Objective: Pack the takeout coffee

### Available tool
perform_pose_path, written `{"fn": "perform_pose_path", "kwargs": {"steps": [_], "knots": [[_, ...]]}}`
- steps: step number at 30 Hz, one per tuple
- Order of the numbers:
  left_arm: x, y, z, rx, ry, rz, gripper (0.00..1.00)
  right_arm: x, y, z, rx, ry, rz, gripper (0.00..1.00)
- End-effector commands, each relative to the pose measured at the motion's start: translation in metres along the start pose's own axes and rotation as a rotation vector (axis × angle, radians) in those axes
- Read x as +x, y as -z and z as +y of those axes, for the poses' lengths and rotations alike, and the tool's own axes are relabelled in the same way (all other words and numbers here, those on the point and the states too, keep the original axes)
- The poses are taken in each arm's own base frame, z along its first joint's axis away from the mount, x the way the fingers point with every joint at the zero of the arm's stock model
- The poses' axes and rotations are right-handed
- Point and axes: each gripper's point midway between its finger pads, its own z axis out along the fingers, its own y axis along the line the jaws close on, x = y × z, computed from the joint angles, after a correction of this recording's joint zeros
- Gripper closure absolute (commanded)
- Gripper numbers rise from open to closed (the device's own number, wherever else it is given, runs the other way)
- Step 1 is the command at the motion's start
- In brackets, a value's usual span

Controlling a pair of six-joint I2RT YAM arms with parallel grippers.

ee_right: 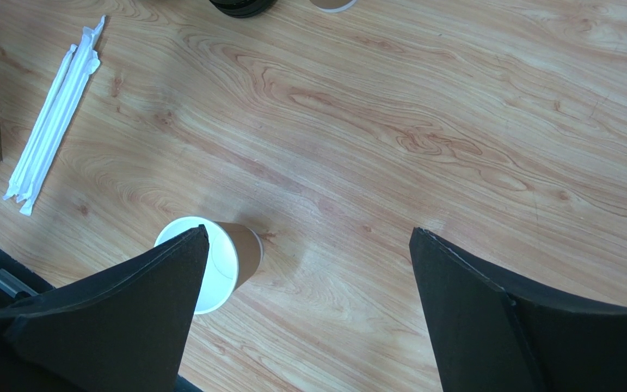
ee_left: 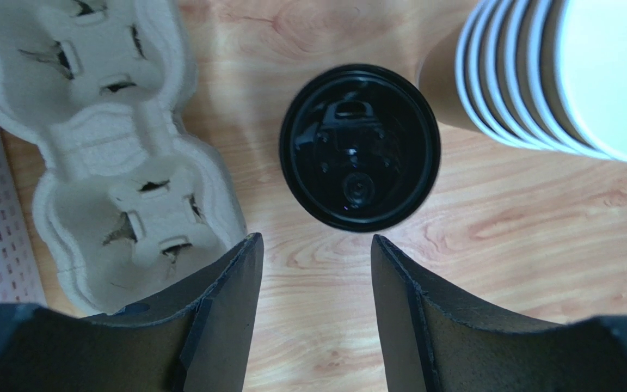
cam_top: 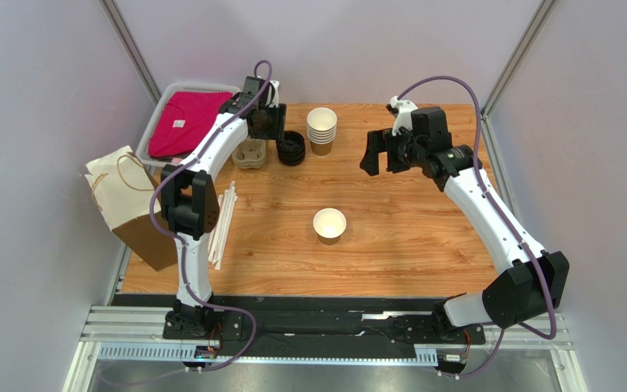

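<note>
The takeout coffee cup [cam_top: 329, 224], a single brown paper cup, stands lidless in the middle of the table, its white inside showing. In the right wrist view this cup [ee_right: 247, 249] is partly hidden behind my right gripper's left finger. My right gripper [cam_top: 378, 155] hangs above the table to the cup's far right, and the right gripper [ee_right: 309, 237] is wide open with nothing in it. My left gripper [cam_top: 269, 122] hovers at the back, just beside the pile of black lids [cam_top: 292, 149]. The left gripper [ee_left: 317, 245] is open over bare wood, the top lid [ee_left: 360, 147] just ahead of it.
A stack of lidless cups [cam_top: 322, 129] stands right of the lids. A pulp cup carrier [cam_top: 250, 153] lies left of them. A white basket [cam_top: 161, 102] holding red cloth sits back left. A paper bag [cam_top: 129, 208] and wrapped straws [cam_top: 223, 224] are at the left edge.
</note>
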Motion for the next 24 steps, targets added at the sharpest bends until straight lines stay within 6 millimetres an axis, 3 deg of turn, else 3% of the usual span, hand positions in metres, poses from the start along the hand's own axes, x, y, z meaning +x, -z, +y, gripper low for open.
{"fn": "perform_pose_path", "kwargs": {"steps": [1,15,24], "knots": [[-0.027,-0.006,0.003,-0.032,0.037,-0.084,0.39,-0.018,0.005,0.004,-0.011,0.001,-0.042,0.00],[-0.028,-0.035,-0.001,-0.005,0.051,-0.078,0.39,-0.011,-0.004,-0.002,0.006,-0.011,-0.016,0.00],[-0.016,-0.054,-0.003,0.014,0.069,-0.040,0.47,-0.011,-0.007,-0.003,0.011,-0.018,-0.011,0.00]]}}
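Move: The stack of black lids sits about 3 cm ahead of the left gripper, 4 cm to its right and some 8 cm below. Right of that same gripper, the paper cup stack is roughly 13 cm off and 5 cm ahead; the cup carrier stands about 8 cm to its left and 6 cm ahead. From the right gripper, the lids are around 17 cm ahead, 22 cm left and 16 cm down. Bring the left gripper forward about 3 cm over the black lids, then mostly straight down about 4 cm towards the stack, easing only slightly to the right. Keep the fingers slanting forward and down and a bit over half open, narrowing them only a touch at the end, so that the right-hand fingertip comes close over the top lid. ##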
